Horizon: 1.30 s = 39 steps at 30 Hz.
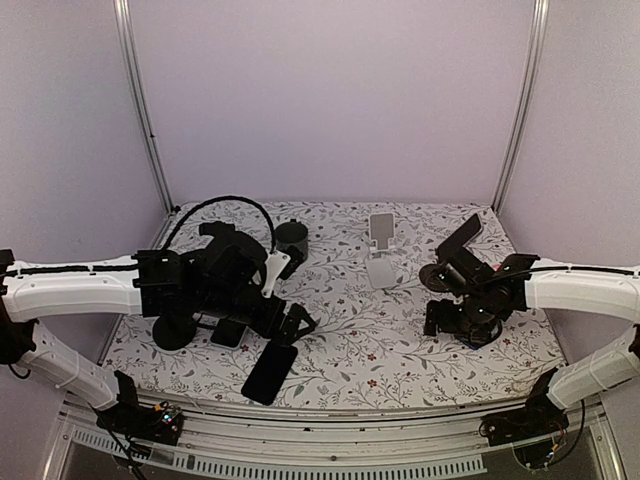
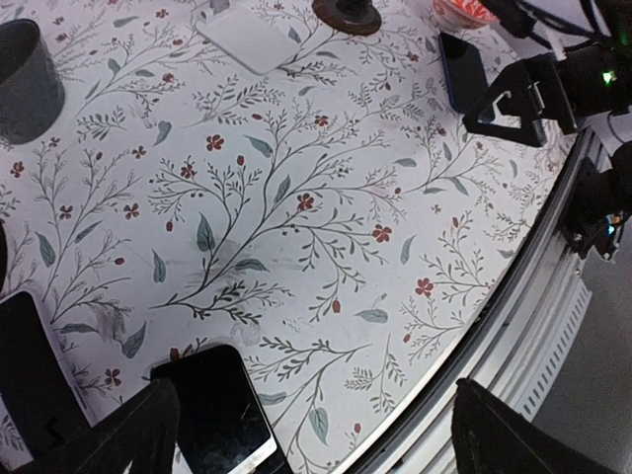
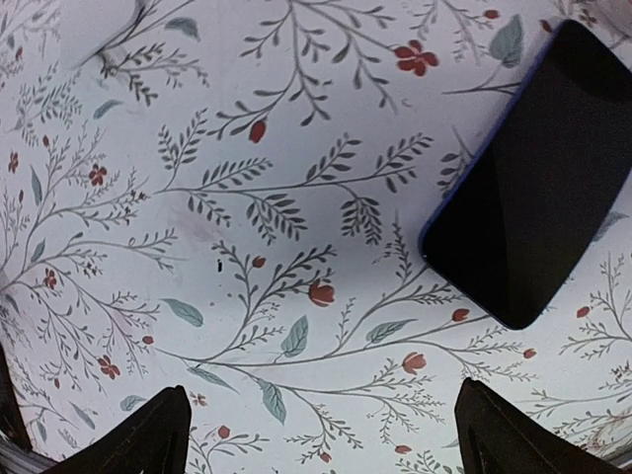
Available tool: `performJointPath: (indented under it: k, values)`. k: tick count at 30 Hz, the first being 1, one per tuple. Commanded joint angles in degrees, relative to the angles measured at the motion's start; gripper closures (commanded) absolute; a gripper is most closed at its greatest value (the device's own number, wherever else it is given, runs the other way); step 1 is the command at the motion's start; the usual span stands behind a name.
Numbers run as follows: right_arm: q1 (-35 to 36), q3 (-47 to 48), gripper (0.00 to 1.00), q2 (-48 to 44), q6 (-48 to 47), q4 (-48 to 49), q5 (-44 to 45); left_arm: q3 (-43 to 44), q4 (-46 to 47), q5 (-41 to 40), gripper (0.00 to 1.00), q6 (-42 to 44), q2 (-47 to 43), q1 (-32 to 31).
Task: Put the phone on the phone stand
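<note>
A black phone (image 1: 270,372) lies flat near the table's front edge. In the left wrist view this black phone (image 2: 212,415) sits just beside my left finger. My left gripper (image 1: 287,332) (image 2: 316,434) hovers over it, open and holding nothing. A second dark phone with a blue edge (image 1: 463,237) (image 3: 533,178) (image 2: 462,69) lies on the right. My right gripper (image 1: 445,272) (image 3: 321,434) stands open beside it, over bare cloth. The white phone stand (image 1: 380,250) is upright at the back middle with nothing on it; only its base (image 2: 247,35) shows in the left wrist view.
A dark grey cup (image 1: 292,238) (image 2: 25,69) stands at the back left of the floral cloth (image 1: 400,340). A flat black object (image 1: 228,333) (image 2: 30,375) and a black round piece (image 1: 172,333) lie under the left arm. The table's metal front rail (image 2: 513,326) runs close by.
</note>
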Motion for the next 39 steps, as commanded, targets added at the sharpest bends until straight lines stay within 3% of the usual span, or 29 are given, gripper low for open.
performJointPath:
  k: [1,10,26,39]
  values:
    - [-0.2,-1.8,0.04,-4.6,14.6,-4.7,8.8,-0.5,1.3,0.6,0.03,2.0,0.7,-0.6]
    - [-7.2,-5.5,0.04,-4.3,23.8,-6.5,11.4,-0.7,1.5,0.5,0.03,2.4,0.5,-0.4]
    - [-15.8,-2.1,0.01,6.3,17.1,0.0,11.9,-3.6,2.6,0.5,0.03,-0.7,-2.1,-0.3]
    - [-17.1,2.7,0.0,15.4,16.0,1.6,9.3,-3.0,1.7,0.0,0.03,-0.7,-2.5,-0.3]
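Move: About 8 cm ahead of the right hand, 11 cm to its right and 6 cm below lies the blue-edged phone, slanting forward-right. The red bowl stands just past its far end, some 19 cm ahead and 19 cm right of the hand. The black stand's base, already loaded with a phone, is roughly 22 cm straight ahead. From the left hand, the blue-edged phone is about 50 cm right, 10 cm ahead and 17 cm lower. Sweeping right about 11 cm towards the blue-edged phone, the right hand turns some 35 degrees clockwise to line up with its long sides and sinks about 4 cm, mostly later in the sweep. The hand then pushes on forward about 5 cm, easing back left a little, fingers wide open over the phone and not yet closing. ##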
